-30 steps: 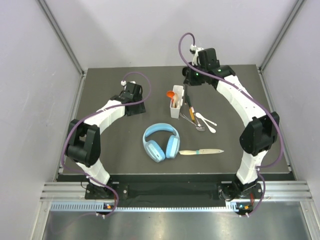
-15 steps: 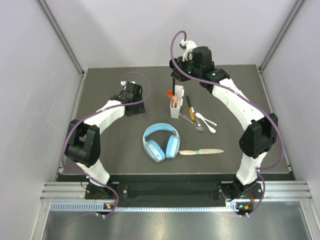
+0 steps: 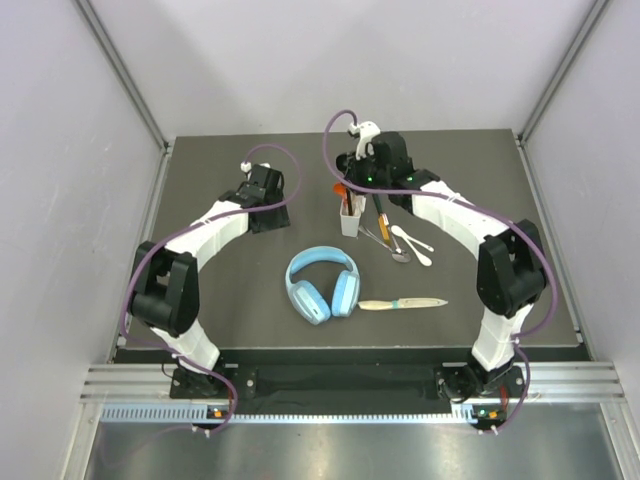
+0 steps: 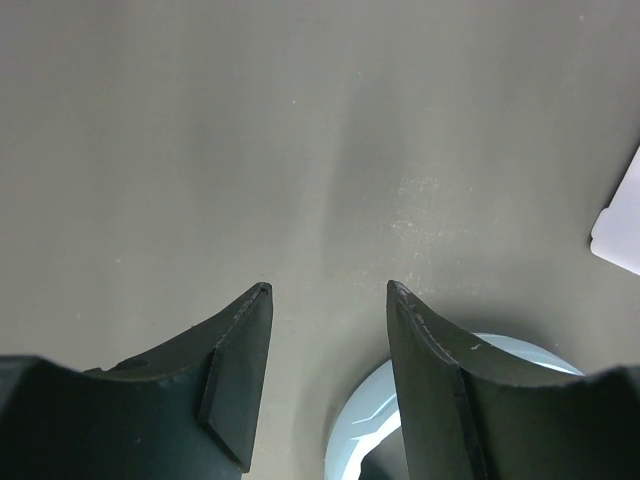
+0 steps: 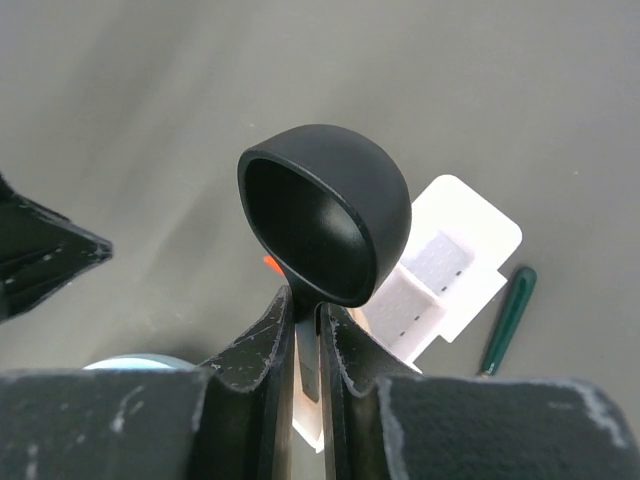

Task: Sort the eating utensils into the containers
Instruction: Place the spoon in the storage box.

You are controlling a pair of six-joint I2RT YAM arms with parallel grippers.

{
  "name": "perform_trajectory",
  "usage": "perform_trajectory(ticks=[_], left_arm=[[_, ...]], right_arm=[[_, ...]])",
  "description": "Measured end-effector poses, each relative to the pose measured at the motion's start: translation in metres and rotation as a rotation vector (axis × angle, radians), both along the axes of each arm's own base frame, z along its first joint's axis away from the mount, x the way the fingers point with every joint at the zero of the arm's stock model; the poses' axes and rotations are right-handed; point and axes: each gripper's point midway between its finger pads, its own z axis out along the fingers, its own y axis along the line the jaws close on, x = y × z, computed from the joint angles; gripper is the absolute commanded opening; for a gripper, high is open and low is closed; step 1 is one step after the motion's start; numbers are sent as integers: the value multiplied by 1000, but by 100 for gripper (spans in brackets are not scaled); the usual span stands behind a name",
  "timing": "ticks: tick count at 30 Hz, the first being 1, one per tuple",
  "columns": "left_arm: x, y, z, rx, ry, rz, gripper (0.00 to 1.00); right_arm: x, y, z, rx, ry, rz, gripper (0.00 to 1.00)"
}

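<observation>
My right gripper (image 5: pixel 308 300) is shut on the handle of a black scoop spoon (image 5: pixel 325 215), bowl up, held over the white caddy (image 5: pixel 450 260). From above, the right gripper (image 3: pixel 352 193) hangs at the far end of the caddy (image 3: pixel 349 222), where an orange-red spoon (image 3: pixel 340 187) sticks out. On the mat to the caddy's right lie white spoons (image 3: pixel 415 243) and a green-handled utensil (image 3: pixel 381 212). A wooden-handled knife (image 3: pixel 400 303) lies nearer the front. My left gripper (image 4: pixel 328 290) stands open over bare mat, nothing between its fingers.
Light-blue headphones (image 3: pixel 322 283) lie in the middle of the mat, just in front of the caddy; their rim (image 4: pixel 365 415) shows under my left fingers. The left arm (image 3: pixel 215 228) rests left of the caddy. Grey walls close in the mat on three sides.
The right arm has swung left and nearer, carrying the black scoop spoon from behind the caddy to over it. The left arm has not moved.
</observation>
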Motion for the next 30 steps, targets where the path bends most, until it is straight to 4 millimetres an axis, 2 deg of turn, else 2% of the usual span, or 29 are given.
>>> perform_trajectory(ticks=[6,11,13,15,16,18,19,25,30], left_arm=[[-2,1,-1,2,7,0,54],[-2,1,-1,2,8,-1,54],[-2,1,-1,2,7,0,54],[-2,1,-1,2,8,0,54],[-2,1,-1,2,7,0,54],[-2,0,-1,2,7,-1,54],[-2,0,-1,2,7,-1,54],[-2,0,-1,1,9,-2,54],[-2,0,-1,0,10,-2,54]], right_arm=[[6,1,3,0,-53,-13,0],[0,3,-9,-16,-43,-6,3],[-3,2,-11,-19,-40,-5,7],[-6,0,-13,-22,-35,-8,17],[-9,-2,-14,-22,-34,-10,26],[-16,-7,-18,-25,-22,-14,33],[-18,-8,-19,-22,-15,-18,41],[-27,-12,-26,-28,5,-30,52],[-27,-13,-21,-20,-2,-40,55]])
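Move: The right gripper already holds the black spoon bowl-up, with its handle pointing down at the near end of the storage box. The box's middle lies about 4 cm ahead of this hand, 1 cm to its left and some 13 cm below. The green-handled fork lies about 3 cm ahead and 7 cm right, the headphones roughly 12 cm back and 6 cm left, both near 17 cm below. From the left gripper the box is about 8 cm ahead and 17 cm right. Ease the right gripper down 1 to 2 cm to set the spoon's handle into the near compartment of the storage box, keeping the pinch at first. Then open the fingers to about half while drawing back some 3 cm, a little lower and slightly right, so they let go of the handle and stop on either side of it, wrist unturned. ##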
